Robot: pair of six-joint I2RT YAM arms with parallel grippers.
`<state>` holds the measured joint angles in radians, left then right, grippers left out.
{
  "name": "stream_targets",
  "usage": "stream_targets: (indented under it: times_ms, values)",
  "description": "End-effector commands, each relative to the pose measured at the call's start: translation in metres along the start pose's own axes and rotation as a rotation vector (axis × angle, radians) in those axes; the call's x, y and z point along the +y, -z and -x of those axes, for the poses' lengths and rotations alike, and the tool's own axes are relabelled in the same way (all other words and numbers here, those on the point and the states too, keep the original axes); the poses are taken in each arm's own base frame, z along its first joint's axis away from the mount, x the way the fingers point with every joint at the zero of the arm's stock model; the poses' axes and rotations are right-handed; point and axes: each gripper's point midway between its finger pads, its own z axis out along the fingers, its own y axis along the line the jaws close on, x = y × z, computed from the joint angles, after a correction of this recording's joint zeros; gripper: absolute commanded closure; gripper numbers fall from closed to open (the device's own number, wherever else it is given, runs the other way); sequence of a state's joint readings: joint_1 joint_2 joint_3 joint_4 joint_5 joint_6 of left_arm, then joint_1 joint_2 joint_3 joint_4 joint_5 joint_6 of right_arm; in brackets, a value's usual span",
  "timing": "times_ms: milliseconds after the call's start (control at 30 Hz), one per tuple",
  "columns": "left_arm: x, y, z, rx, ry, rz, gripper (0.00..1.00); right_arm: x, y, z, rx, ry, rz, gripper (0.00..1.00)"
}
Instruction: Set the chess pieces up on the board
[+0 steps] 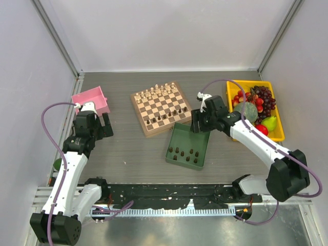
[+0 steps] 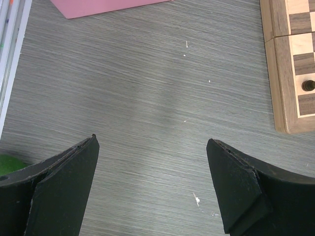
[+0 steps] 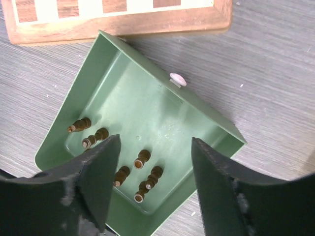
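Observation:
The board [image 1: 160,107] lies mid-table, with a few dark chess pieces [image 1: 177,111] standing along its near rows. Several more dark pieces [image 3: 142,158] stand upright in the green tray [image 1: 200,134] just in front of it. My right gripper [image 3: 155,142] hovers open over the tray's far end, at the board's near right corner [image 1: 197,125], with nothing between its fingers. My left gripper [image 2: 152,142] stands wide open over bare table left of the board [image 2: 288,64], where one dark pawn [image 2: 308,84] shows, and sits near the pink tray [image 1: 105,129].
Cream chessmen [image 1: 156,92] fill the board's far rows. A pink tray [image 1: 92,101] sits at the left, and a yellow bin of fruit [image 1: 279,130] at the right. A small white knob [image 3: 177,79] rests on the green tray's rim. Something green [image 2: 10,162] lies at the table's left edge.

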<state>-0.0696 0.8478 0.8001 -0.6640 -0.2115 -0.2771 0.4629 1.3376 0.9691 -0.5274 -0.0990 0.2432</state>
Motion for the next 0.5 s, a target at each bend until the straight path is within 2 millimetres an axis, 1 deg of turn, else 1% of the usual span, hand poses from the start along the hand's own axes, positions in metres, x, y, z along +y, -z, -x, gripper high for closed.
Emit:
stream_targets:
  times_ms: [0, 33, 67, 100, 133, 233, 333, 467]
  values:
    - [-0.003, 0.006, 0.017, -0.049, 0.006, -0.018, 0.01, 0.003, 0.019, 0.027, -0.102, 0.151, 0.012, 0.28]
    - [-0.003, 0.007, 0.017, -0.048, 0.005, -0.021, 0.01, 0.004, 0.019, 0.031, -0.114, 0.188, 0.022, 0.25]
    - [-0.003, 0.006, 0.016, -0.047, 0.006, -0.021, 0.01, 0.004, 0.015, 0.03, -0.103, 0.223, 0.032, 0.23]
    - [-0.003, 0.007, 0.017, -0.048, 0.006, -0.023, 0.01, 0.005, 0.014, 0.03, -0.101, 0.238, 0.036, 0.23]
    - [-0.003, 0.007, 0.017, -0.049, 0.007, -0.023, 0.01, 0.004, 0.009, 0.029, -0.083, 0.25, 0.036, 0.21]
    - [-0.003, 0.007, 0.017, -0.049, 0.007, -0.023, 0.01, -0.001, -0.002, 0.03, -0.059, 0.296, 0.02, 0.21]
    - [-0.004, 0.006, 0.016, -0.046, 0.005, -0.024, 0.01, 0.0, -0.006, 0.04, -0.079, 0.324, 0.021, 0.2]
    - [-0.003, 0.007, 0.017, -0.051, 0.005, -0.023, 0.01, -0.005, -0.014, 0.047, -0.079, 0.351, -0.006, 0.19]
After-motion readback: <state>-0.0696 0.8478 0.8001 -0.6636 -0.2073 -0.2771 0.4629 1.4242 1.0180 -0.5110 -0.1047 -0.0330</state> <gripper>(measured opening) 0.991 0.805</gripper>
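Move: Just beyond and below the right hand is the far rim of the green tray, about 3 cm ahead, 1 cm left and 8 cm down. The board's near right corner is some 7 cm ahead of the hand, straight on, and the closest pawn on the board about 9 cm ahead and 5 cm left. The nearest dark pieces in the tray stand some 6 cm back and 2 cm left. From the left hand that rim lies about 34 cm right, 2 cm ahead and 13 cm down. Opening its fingers from about half to four fifths, the right hand eases forward some 2 cm towards the tray's far rim, first rising about 1.5 cm, then sinking some 2.5 cm. The wrist turns roughly 15 degrees counter-clockwise on the way, setting the fingers more squarely across the rim, with its left side dipping a little. No touch can be seen. ##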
